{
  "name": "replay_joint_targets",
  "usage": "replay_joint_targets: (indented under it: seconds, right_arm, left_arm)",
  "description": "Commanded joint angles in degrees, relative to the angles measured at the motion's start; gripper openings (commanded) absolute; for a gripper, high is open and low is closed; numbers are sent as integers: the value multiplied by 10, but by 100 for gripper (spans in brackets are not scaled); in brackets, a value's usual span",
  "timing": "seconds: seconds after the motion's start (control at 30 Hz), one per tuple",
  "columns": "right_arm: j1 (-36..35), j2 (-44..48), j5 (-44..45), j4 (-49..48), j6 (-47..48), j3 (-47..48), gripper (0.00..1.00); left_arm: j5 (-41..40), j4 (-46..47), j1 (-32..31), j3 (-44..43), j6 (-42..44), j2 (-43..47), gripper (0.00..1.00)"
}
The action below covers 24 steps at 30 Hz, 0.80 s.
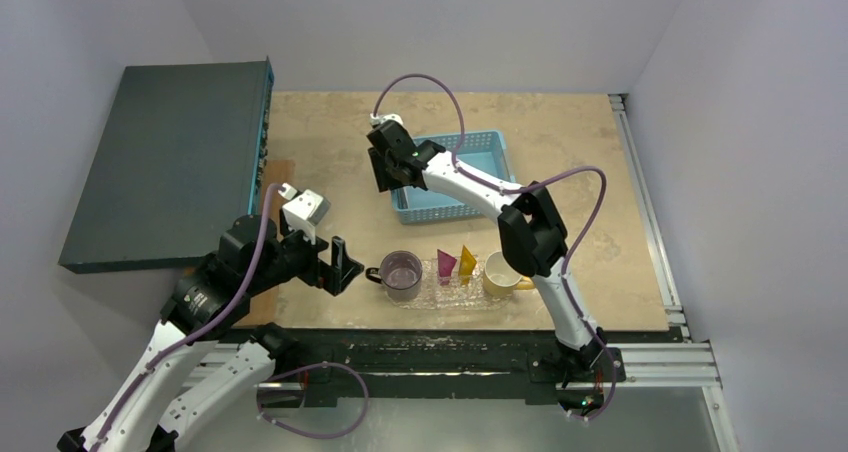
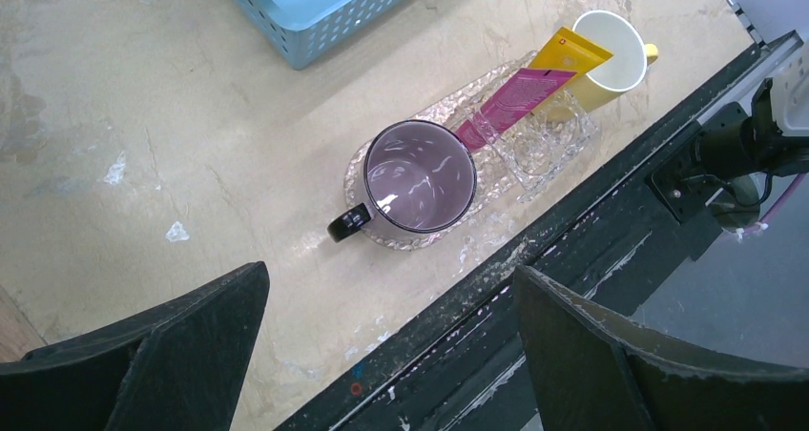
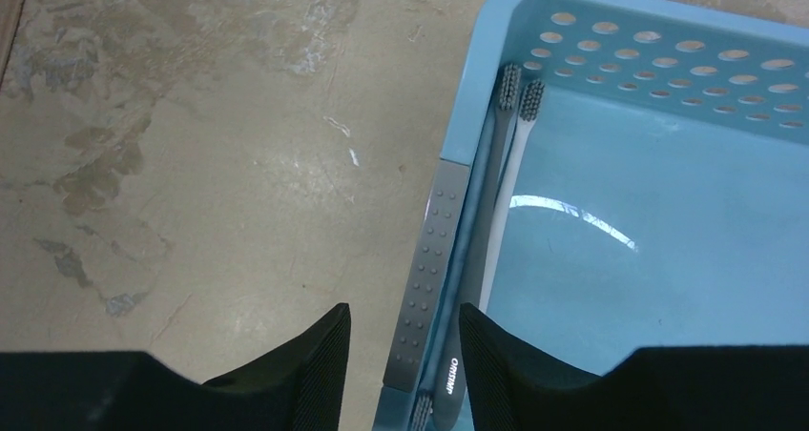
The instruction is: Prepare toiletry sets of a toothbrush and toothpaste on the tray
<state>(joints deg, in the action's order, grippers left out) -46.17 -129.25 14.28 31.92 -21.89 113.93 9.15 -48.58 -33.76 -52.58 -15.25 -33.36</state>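
Three toothbrushes lie along the left wall inside the light-blue basket (image 3: 658,259), one dark grey (image 3: 481,212) and one pale white (image 3: 503,212), heads at the far end, and a third with its head at the near end. My right gripper (image 3: 404,347) is open and straddles the basket's grey-studded rim (image 3: 429,259) and the grey brush's handle, with a gap on both sides. On the clear crinkled tray (image 1: 428,299) a pink tube (image 1: 446,264) and a yellow tube (image 1: 467,261) stand tilted between a purple mug (image 1: 402,275) and a yellow mug (image 1: 500,275). Left of the purple mug, my left gripper (image 1: 340,265) hangs wide open and holds nothing.
A dark grey box (image 1: 170,162) covers the table's left side. The black rail (image 1: 450,347) runs along the near edge just below the tray. A small clear glass holder (image 2: 544,150) sits on the tray under the tubes.
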Motion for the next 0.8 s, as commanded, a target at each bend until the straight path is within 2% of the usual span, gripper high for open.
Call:
replay_joint_targets:
  seconds: [0.0, 0.3, 0.5, 0.77]
  right_arm:
    - [3, 1, 11, -10, -9, 31, 46]
    - [6, -4, 5, -12, -12, 29, 22]
    - [7, 2, -6, -14, -15, 26, 0]
    - [9, 60, -13, -52, -32, -21, 0]
  left_arm:
    - [-4, 10, 3, 0, 13, 3, 100]
    - [-2, 9, 3, -1, 13, 1, 100]
    - [-2, 9, 3, -1, 13, -1, 100]
    - [-2, 9, 3, -1, 13, -3, 100]
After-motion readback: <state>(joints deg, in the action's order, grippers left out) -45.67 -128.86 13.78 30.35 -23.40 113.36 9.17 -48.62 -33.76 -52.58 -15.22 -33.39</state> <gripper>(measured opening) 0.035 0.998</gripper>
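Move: My right hand hovers half open around the grey handle strip on the basket's left rim; the strip's middle is about 2 cm ahead, 1 cm right, level with my pads. The toothbrushes lie inside, roughly 2 cm ahead, 3 cm right and 3 cm down. The purple cup stands some 20 cm back and 3 cm right, the magenta toothpaste 19 cm back and 13 cm right. From my left hand the strip is around 25 cm ahead, 8 cm right, 14 cm below. I hold my right hand practically in place at the basket's left rim and close its half-open fingers almost fully, one finger outside the wall and one inside, until they pinch the near part of the grey handle strip. The hand creeps forward by only about half a centimetre, still pointing down and forward. ##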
